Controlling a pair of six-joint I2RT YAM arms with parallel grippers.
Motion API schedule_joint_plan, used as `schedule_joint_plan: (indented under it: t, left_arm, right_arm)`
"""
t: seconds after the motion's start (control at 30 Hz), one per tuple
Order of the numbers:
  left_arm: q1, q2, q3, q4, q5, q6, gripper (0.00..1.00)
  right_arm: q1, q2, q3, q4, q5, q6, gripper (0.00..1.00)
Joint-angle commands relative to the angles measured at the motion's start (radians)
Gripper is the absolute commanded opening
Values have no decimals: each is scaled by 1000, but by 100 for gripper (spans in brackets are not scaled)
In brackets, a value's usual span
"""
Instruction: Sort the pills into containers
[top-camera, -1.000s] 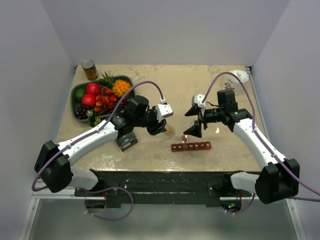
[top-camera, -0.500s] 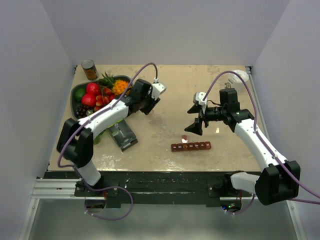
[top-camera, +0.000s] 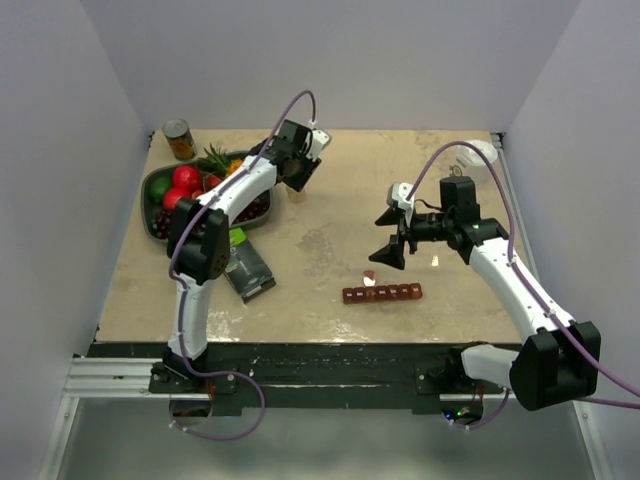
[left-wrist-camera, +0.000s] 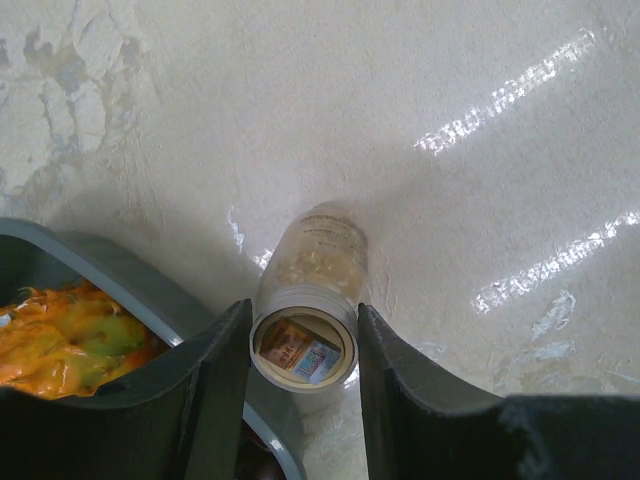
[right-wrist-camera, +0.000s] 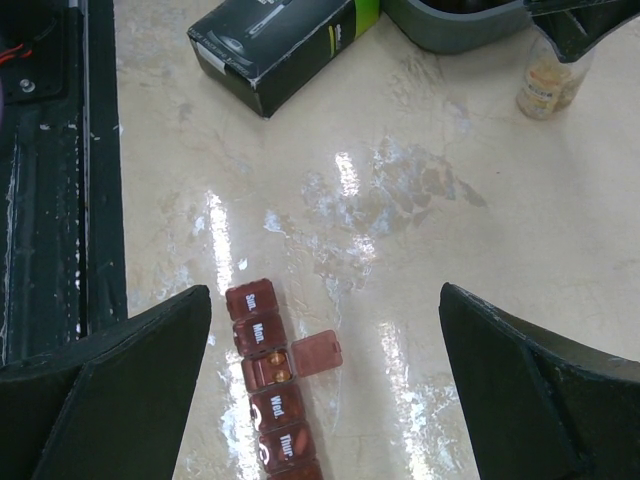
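The pills show as tan pellets inside a small clear bottle (left-wrist-camera: 315, 255), also seen in the right wrist view as the bottle (right-wrist-camera: 547, 85) standing upright. My left gripper (left-wrist-camera: 303, 312) is shut on the bottle's white-rimmed end, at the back left beside the fruit bowl (left-wrist-camera: 120, 270). In the overhead view the left gripper (top-camera: 296, 180) is far from the containers (top-camera: 382, 293), a dark red strip near the front. One compartment (right-wrist-camera: 268, 367) has its lid (right-wrist-camera: 316, 353) flipped open and holds two tan pills. My right gripper (top-camera: 390, 245) hovers open above the containers (right-wrist-camera: 262, 330).
A grey-green bowl (top-camera: 152, 188) of fruit sits at the back left, with a metal can (top-camera: 180, 139) behind it. A black box (top-camera: 247, 270) lies in front of the bowl. A white object (top-camera: 480, 152) rests at the far right corner.
My left arm has swung from the middle of the table, near the containers, back and left to the bowl's edge, carrying the bottle. The right arm has stayed put.
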Motion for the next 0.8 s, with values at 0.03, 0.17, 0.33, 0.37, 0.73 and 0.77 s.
schedule_joint_plan:
  t: [0.03,0.17,0.33,0.37,0.73,0.77]
  left_arm:
    - [-2,12,107,-62,-31,-29,52]
    - [-3,-14,112,-49,-39,-35,63]
    - [0,-84,101,-26,-9,-44,66]
    - [0,-105,90,-16,4,-47,66]
    - [15,-869,-899,891,433,-161,99]
    - [15,-885,-949,906,533,-225,99]
  right_arm:
    - [-2,-22,4,30,12,12,99]
    - [-3,-17,-11,25,34,-25,99]
    - [-2,-5,-69,-59,74,-332,99]
    - [-3,-5,-109,-88,80,-421,99]
    - [1,40,-209,-260,250,-840,98]
    - [3,47,-215,-245,269,-841,98]
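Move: The left gripper still pinches the pill bottle near its top, the bottle's middle about 4 cm below the hand point. The fruit tray lies some 18 cm left of that hand and level with it; the black box about 20 cm back and 10 cm left. From the right gripper, the pill organizer's middle lies about 5 cm back, 1 cm right and 18 cm below, with its open lid 2 cm back and 1 cm left of this hand. Open the left fingers wide to let go of the pill bottle, easing up at first, then lift the gripper quickly some 14 cm while drawing it about 11 cm back off the bottle, tilting the fingers up. Meanwhile lower the open right gripper about 11 cm towards the organizer, drifting a little right and back, tipping its fingertips further down. ##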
